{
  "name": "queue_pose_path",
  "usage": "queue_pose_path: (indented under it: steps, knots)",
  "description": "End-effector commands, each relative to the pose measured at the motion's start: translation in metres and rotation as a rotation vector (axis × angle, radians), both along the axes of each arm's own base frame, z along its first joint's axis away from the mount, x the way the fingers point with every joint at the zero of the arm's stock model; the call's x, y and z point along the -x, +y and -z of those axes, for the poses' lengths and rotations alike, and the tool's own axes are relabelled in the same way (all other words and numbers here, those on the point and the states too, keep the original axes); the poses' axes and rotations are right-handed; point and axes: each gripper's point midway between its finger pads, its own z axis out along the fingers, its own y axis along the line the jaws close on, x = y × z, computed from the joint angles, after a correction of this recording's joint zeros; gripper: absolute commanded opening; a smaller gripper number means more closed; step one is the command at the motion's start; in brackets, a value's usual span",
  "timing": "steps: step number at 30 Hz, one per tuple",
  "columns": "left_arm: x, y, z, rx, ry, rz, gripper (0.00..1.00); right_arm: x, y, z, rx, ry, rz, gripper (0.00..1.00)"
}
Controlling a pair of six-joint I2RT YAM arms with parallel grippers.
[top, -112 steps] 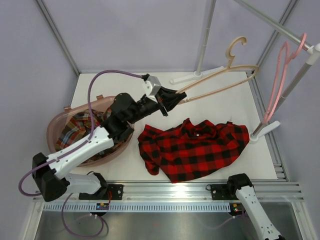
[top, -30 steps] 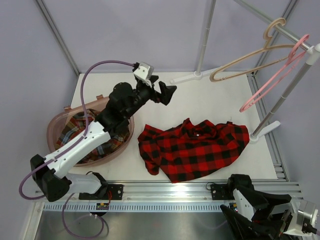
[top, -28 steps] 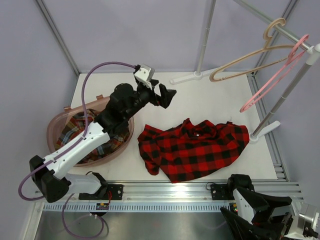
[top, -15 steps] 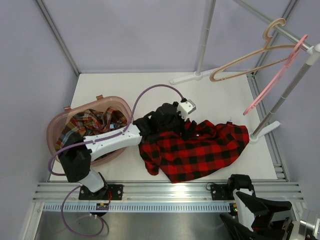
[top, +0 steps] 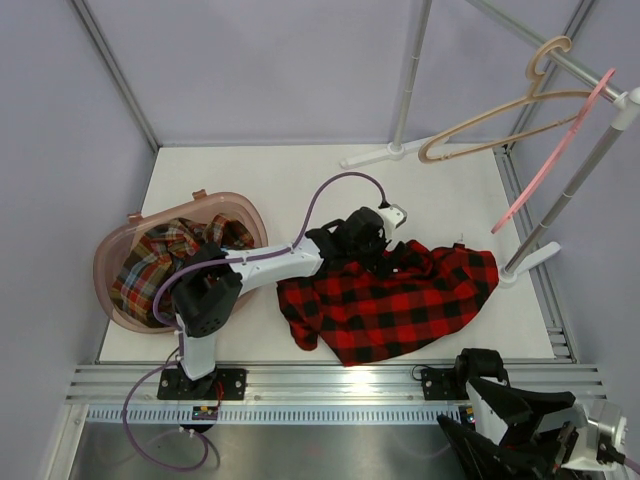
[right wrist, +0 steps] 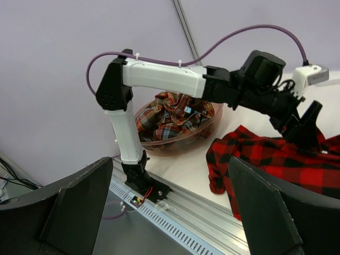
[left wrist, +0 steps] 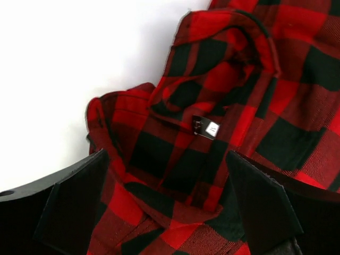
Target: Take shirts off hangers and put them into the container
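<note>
The red-and-black shirt (top: 400, 305) lies crumpled on the table right of centre. My left gripper (top: 383, 258) is low over its collar. In the left wrist view it (left wrist: 167, 178) is open, its fingers astride the collar folds (left wrist: 175, 159) just below the neck label (left wrist: 208, 127). The multicolour plaid shirt (top: 160, 265) sits in the pinkish container (top: 103, 275) at the left. The beige hanger (top: 531, 80) and the pink hanger (top: 552, 152) hang bare on the rack at the top right. My right gripper (top: 510, 450) hovers open and empty (right wrist: 170, 180) off the table's near right corner.
The grey rack pole (top: 585, 170) and its white foot (top: 530, 262) stand just right of the red shirt. A second pole (top: 410, 70) rises at the back, its foot (top: 390, 152) on the table. The metal rail (top: 330, 385) runs along the near edge.
My left arm came down over the red shirt's collar, now open. The pink hanger swung slightly. The right arm moved down and across.
</note>
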Motion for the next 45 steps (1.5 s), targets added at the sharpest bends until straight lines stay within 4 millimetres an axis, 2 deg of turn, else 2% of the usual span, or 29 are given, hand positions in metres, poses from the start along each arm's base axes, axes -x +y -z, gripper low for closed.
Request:
queue_pose_path:
  steps: [1, 2, 6, 12, 13, 16, 18, 19, 21, 22, 24, 27, 30, 33, 34, 36, 37, 41, 43, 44, 45]
  knots:
    - [-0.012, 0.005, -0.025, 0.051, -0.033, -0.112, 0.98, -0.013, -0.003, 0.015, -0.004, 0.069, 0.024, 0.99]
    - [-0.010, 0.011, -0.020, 0.020, -0.015, -0.128, 0.98, -0.018, -0.003, 0.018, -0.001, 0.085, 0.024, 0.99]
    - [-0.011, 0.020, -0.026, 0.010, -0.003, -0.165, 0.99, -0.020, -0.004, 0.021, 0.002, 0.090, 0.024, 0.99]
    - [-0.014, 0.024, -0.022, 0.129, 0.237, -0.100, 0.99, -0.020, -0.004, 0.022, 0.003, 0.092, 0.023, 1.00]
    - [-0.005, 0.021, -0.025, 0.194, 0.339, -0.032, 0.99, -0.020, -0.004, 0.022, 0.006, 0.090, 0.025, 0.99]
    - [0.013, 0.011, -0.024, 0.312, 0.497, 0.090, 0.99, -0.020, -0.004, 0.022, 0.009, 0.086, 0.028, 0.99]
    - [0.020, 0.011, -0.018, 0.336, 0.545, 0.120, 0.99, -0.019, -0.004, 0.020, 0.008, 0.079, 0.028, 0.99]
    - [0.022, 0.007, -0.021, 0.372, 0.566, 0.143, 0.99, -0.019, -0.004, 0.019, 0.008, 0.076, 0.028, 1.00]
    - [0.029, 0.008, -0.009, 0.387, 0.615, 0.150, 0.99, -0.018, -0.005, 0.018, 0.008, 0.069, 0.033, 1.00]
    - [0.032, 0.003, -0.014, 0.434, 0.631, 0.179, 0.99, -0.017, -0.005, 0.017, 0.009, 0.064, 0.036, 0.99]
    - [0.041, 0.004, -0.006, 0.451, 0.673, 0.191, 0.99, -0.016, -0.005, 0.017, 0.010, 0.060, 0.040, 0.99]
    - [0.047, 0.008, 0.015, 0.396, 0.699, 0.168, 0.99, -0.014, -0.006, 0.016, 0.013, 0.048, 0.045, 0.99]
    - [0.069, 0.003, 0.023, 0.382, 0.722, 0.223, 0.99, -0.014, -0.007, 0.016, 0.014, 0.046, 0.049, 0.99]
    - [0.094, -0.007, 0.021, 0.384, 0.720, 0.307, 0.99, -0.015, -0.007, 0.017, 0.013, 0.047, 0.048, 0.99]
    - [0.110, -0.008, 0.024, 0.379, 0.741, 0.334, 0.99, -0.015, -0.007, 0.017, 0.012, 0.050, 0.048, 0.99]
    - [0.120, -0.015, 0.014, 0.419, 0.718, 0.385, 0.99, -0.016, -0.007, 0.018, 0.010, 0.050, 0.049, 0.99]
    - [0.133, -0.015, 0.017, 0.418, 0.744, 0.393, 0.99, -0.017, -0.007, 0.019, 0.010, 0.053, 0.049, 0.99]
    - [0.150, -0.021, 0.016, 0.417, 0.712, 0.395, 0.99, -0.016, -0.007, 0.021, 0.010, 0.055, 0.049, 0.99]
    - [0.158, -0.024, 0.030, 0.346, 0.659, 0.361, 0.99, -0.017, -0.007, 0.022, 0.010, 0.060, 0.051, 0.99]
    - [0.156, -0.028, 0.030, 0.315, 0.618, 0.344, 0.99, -0.016, -0.007, 0.022, 0.010, 0.057, 0.051, 0.99]
    - [0.156, -0.034, 0.041, 0.251, 0.550, 0.290, 0.99, -0.016, -0.007, 0.022, 0.009, 0.056, 0.050, 0.99]
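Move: Just beneath the left hand lies the shirt's collar label, roughly 6 cm down and 3 cm to its right; the red shirt's middle is about 10 cm farther back than the hand, neither left nor right. The container's middle stands some 46 cm to the left and 1 cm ahead, the rack's near foot about 30 cm right and level. From the right hand the label lies roughly 37 cm ahead, 2 cm left and 38 cm below. Dragging the red shirt by its collar area with fingers still wide open, the left hand first drifts about 4 cm left and slightly forward, then pulls some 17 cm back towards the base, sinking and edging right. Its wrist swings the downward-slanting fingers clockwise from forward-right to right and slightly back, finger ends in the cloth. The right hand eases some 3 cm forward and down. ##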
